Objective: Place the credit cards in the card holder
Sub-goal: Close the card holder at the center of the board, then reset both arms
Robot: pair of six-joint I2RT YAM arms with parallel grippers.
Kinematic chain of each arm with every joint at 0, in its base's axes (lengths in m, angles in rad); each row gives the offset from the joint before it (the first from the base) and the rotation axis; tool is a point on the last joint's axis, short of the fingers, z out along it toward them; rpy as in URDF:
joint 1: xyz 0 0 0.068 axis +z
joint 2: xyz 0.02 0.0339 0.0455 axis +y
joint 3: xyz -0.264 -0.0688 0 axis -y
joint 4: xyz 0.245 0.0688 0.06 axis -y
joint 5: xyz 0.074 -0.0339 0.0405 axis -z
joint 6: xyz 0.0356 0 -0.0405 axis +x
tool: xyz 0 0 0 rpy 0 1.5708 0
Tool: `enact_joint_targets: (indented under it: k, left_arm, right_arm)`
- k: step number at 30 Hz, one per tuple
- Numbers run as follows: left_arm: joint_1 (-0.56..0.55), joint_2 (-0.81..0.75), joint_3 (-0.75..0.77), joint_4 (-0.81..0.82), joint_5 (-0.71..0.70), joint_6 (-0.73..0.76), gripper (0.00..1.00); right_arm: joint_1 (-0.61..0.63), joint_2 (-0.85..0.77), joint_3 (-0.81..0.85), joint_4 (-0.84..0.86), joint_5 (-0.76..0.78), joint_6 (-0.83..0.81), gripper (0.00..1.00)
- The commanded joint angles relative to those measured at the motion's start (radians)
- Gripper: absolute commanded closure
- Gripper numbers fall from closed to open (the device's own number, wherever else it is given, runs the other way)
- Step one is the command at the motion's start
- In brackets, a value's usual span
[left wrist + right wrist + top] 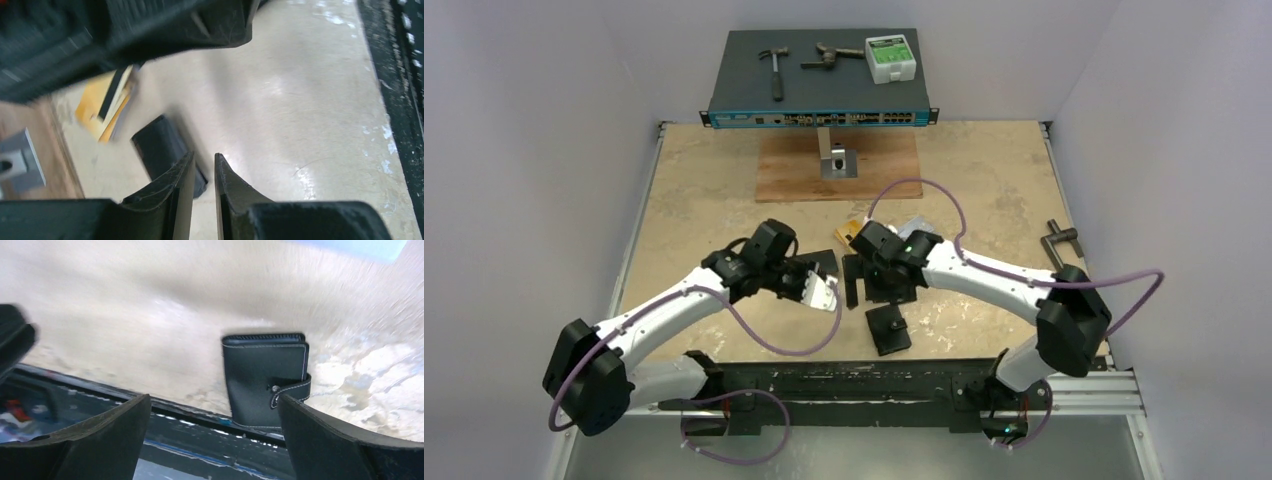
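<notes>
The card holder [888, 329], a shut black wallet with a snap tab, lies near the front rail; it also shows in the right wrist view [262, 380]. My right gripper [887, 287] [214, 396] hangs wide open and empty just behind it. My left gripper [817, 289] [204, 156] has its jaws nearly together, and it hangs empty above the table. A gold-orange card [848, 232] [95, 107] and a silver-grey card [921, 227] lie behind the right gripper.
A plain black pouch [824, 262] [160, 147] lies by the left gripper. At the back are a wooden board [784, 170] and a network switch [819, 95] carrying tools. A metal handle [1059, 240] lies at right; a black rail [874, 380] runs along the front.
</notes>
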Motion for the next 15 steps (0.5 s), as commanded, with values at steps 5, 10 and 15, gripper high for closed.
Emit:
enact_joint_targets:
  k: [5, 10, 15]
  left_arm:
    - [0.277, -0.095, 0.139, -0.204, 0.028, -0.354, 0.76]
    - [0.575, -0.131, 0.149, -0.183, 0.152, -0.490, 0.67]
    - [0.819, -0.023, 0.166, 0.008, 0.230, -0.745, 0.56]
  right_arm:
    - [-0.119, -0.169, 0.245, -0.042, 0.097, -0.181, 0.01]
    - [-0.356, -0.267, 0.153, 0.061, 0.269, -0.264, 0.01]
    - [-0.539, -0.378, -0.199, 0.628, 0.553, -0.487, 0.01]
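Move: The closed card holder lies just beneath the open right hand, about 3 cm to its right, 2 cm back and 7 cm down. Also at table level, the white card is some 12 cm ahead of the right hand and 3 cm to its right, the silver cards about 20 cm ahead and 8 cm right. From the left hand, the holder lies roughly 18 cm right, 5 cm back and 9 cm below; the black stack is 8 cm ahead, 3 cm right. Both leave the card holder: right hand 25 cm forward, up, right; left hand 17 cm left, forward, opening. ##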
